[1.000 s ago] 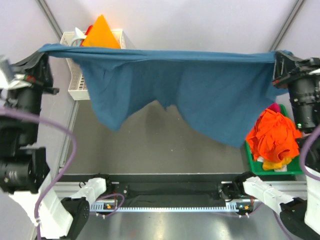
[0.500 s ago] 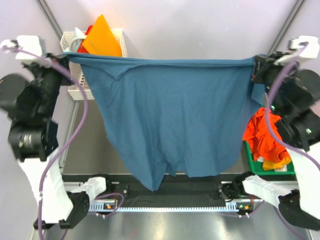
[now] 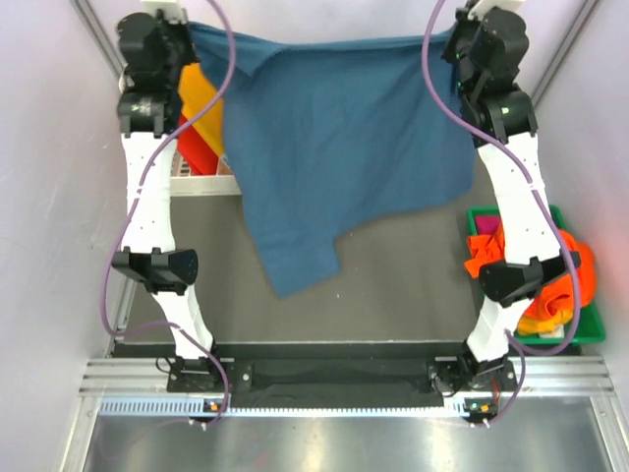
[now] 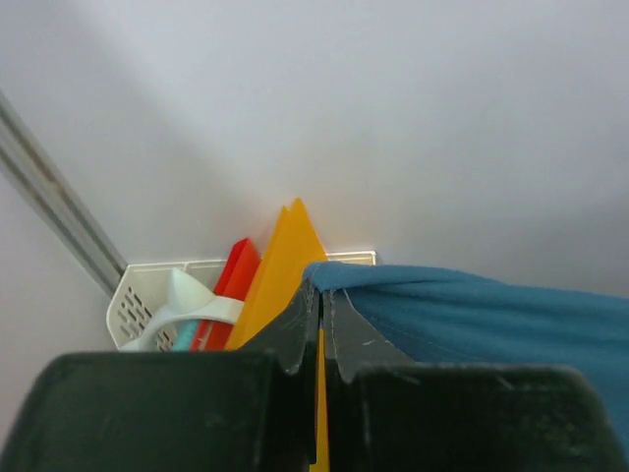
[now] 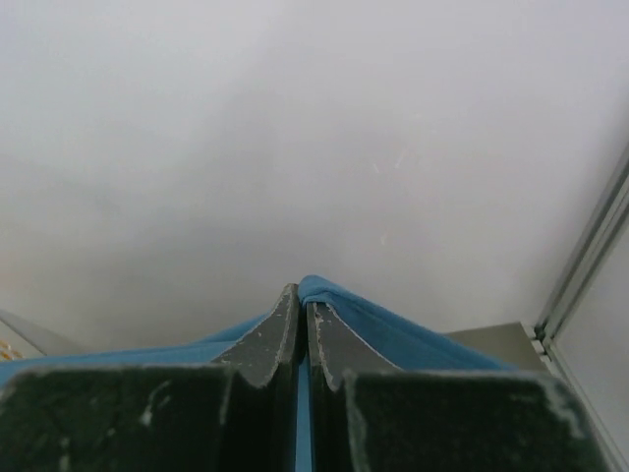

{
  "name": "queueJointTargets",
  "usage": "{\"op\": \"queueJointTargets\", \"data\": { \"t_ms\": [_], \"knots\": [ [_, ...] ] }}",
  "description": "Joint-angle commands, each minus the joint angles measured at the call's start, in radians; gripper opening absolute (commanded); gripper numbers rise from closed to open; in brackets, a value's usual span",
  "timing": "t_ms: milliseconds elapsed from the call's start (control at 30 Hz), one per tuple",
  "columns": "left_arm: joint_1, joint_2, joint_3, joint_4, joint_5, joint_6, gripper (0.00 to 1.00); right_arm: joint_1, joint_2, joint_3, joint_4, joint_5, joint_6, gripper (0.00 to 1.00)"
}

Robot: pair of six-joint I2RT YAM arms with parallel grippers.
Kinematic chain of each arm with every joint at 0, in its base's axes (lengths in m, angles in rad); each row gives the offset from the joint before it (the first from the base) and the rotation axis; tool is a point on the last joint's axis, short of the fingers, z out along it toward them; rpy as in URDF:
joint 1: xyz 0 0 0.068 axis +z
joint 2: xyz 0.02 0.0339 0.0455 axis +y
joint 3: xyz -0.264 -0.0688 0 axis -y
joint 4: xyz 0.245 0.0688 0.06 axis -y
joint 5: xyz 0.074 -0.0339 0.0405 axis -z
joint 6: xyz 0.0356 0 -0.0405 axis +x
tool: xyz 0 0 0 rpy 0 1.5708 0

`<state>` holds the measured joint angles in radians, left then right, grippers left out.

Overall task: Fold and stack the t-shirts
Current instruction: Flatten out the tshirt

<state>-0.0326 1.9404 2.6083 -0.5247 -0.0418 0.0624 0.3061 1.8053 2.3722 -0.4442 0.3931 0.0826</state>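
Observation:
A dark teal-blue t-shirt (image 3: 334, 138) hangs spread between both arms at the far end of the table, its lower end trailing toward the table's middle. My left gripper (image 3: 189, 29) is shut on its top left corner, seen in the left wrist view as blue cloth (image 4: 472, 315) pinched at the fingertips (image 4: 320, 287). My right gripper (image 3: 454, 39) is shut on the top right corner; blue cloth (image 5: 393, 329) wraps over its tips (image 5: 301, 291). Orange, pink and yellow t-shirts (image 3: 570, 285) lie bunched in a green tray (image 3: 536, 339) at the right.
A white basket (image 3: 201, 182) with orange and red flat pieces (image 4: 280, 270) stands at the far left, partly behind the left arm. Both arms stretch from their bases along the table's sides. Grey walls close in at back and sides.
Both arms have swung forward and stretched to the far end, carrying the blue t-shirt away from the near edge. Its hanging end now trails over the table's middle.

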Motion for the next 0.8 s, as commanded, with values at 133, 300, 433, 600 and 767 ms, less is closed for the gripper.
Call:
{"op": "queueJointTargets", "data": {
  "t_ms": [133, 300, 433, 600, 767],
  "knots": [
    [-0.089, -0.156, -0.074, 0.341, -0.144, 0.112, 0.0, 0.106, -0.17, -0.071, 0.252, 0.11, -0.159, 0.0],
    [-0.058, -0.207, -0.281, 0.312, -0.144, 0.079, 0.0, 0.105, -0.289, -0.4, 0.283, 0.128, -0.121, 0.0],
    [-0.046, -0.337, -0.633, 0.27, -0.092, -0.001, 0.0, 0.11, -0.385, -0.657, 0.288, 0.128, -0.039, 0.0],
    [-0.044, -0.546, -1.045, 0.236, -0.018, -0.033, 0.0, 0.143, -0.558, -1.034, 0.312, 0.171, 0.003, 0.0],
    [-0.044, -0.839, -1.361, 0.131, -0.001, -0.023, 0.0, 0.221, -0.768, -1.287, 0.236, 0.248, 0.06, 0.0]
  ]
}}
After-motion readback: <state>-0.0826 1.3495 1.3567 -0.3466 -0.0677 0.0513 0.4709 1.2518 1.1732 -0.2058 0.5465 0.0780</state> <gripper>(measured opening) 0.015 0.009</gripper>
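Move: Both grippers already hold the t-shirt's top edge high up, the cloth hanging between them. The open table's middle, where it is to be laid, is about 32 cm to the left hand's right, 6 cm back and 50 below; the white basket stands some 18 cm ahead of that hand, 7 left and 42 below. From the right hand the table's middle is about 24 cm left, 3 back and 50 below, the green bin roughly 27 right, 16 back and 48 below. Keeping their pinch on the t-shirt's top edge, both hands first lift about 5 cm and draw back a little towards the base, the left one also jogging about 4 cm to its right and back again. Then both whip fast down towards the table by nearly 30 cm, easing a few more centimetres back near the end, while the wrists tip the fingers from slightly up to pointing down at a slant, some 30 to 40 degrees on the way down. ##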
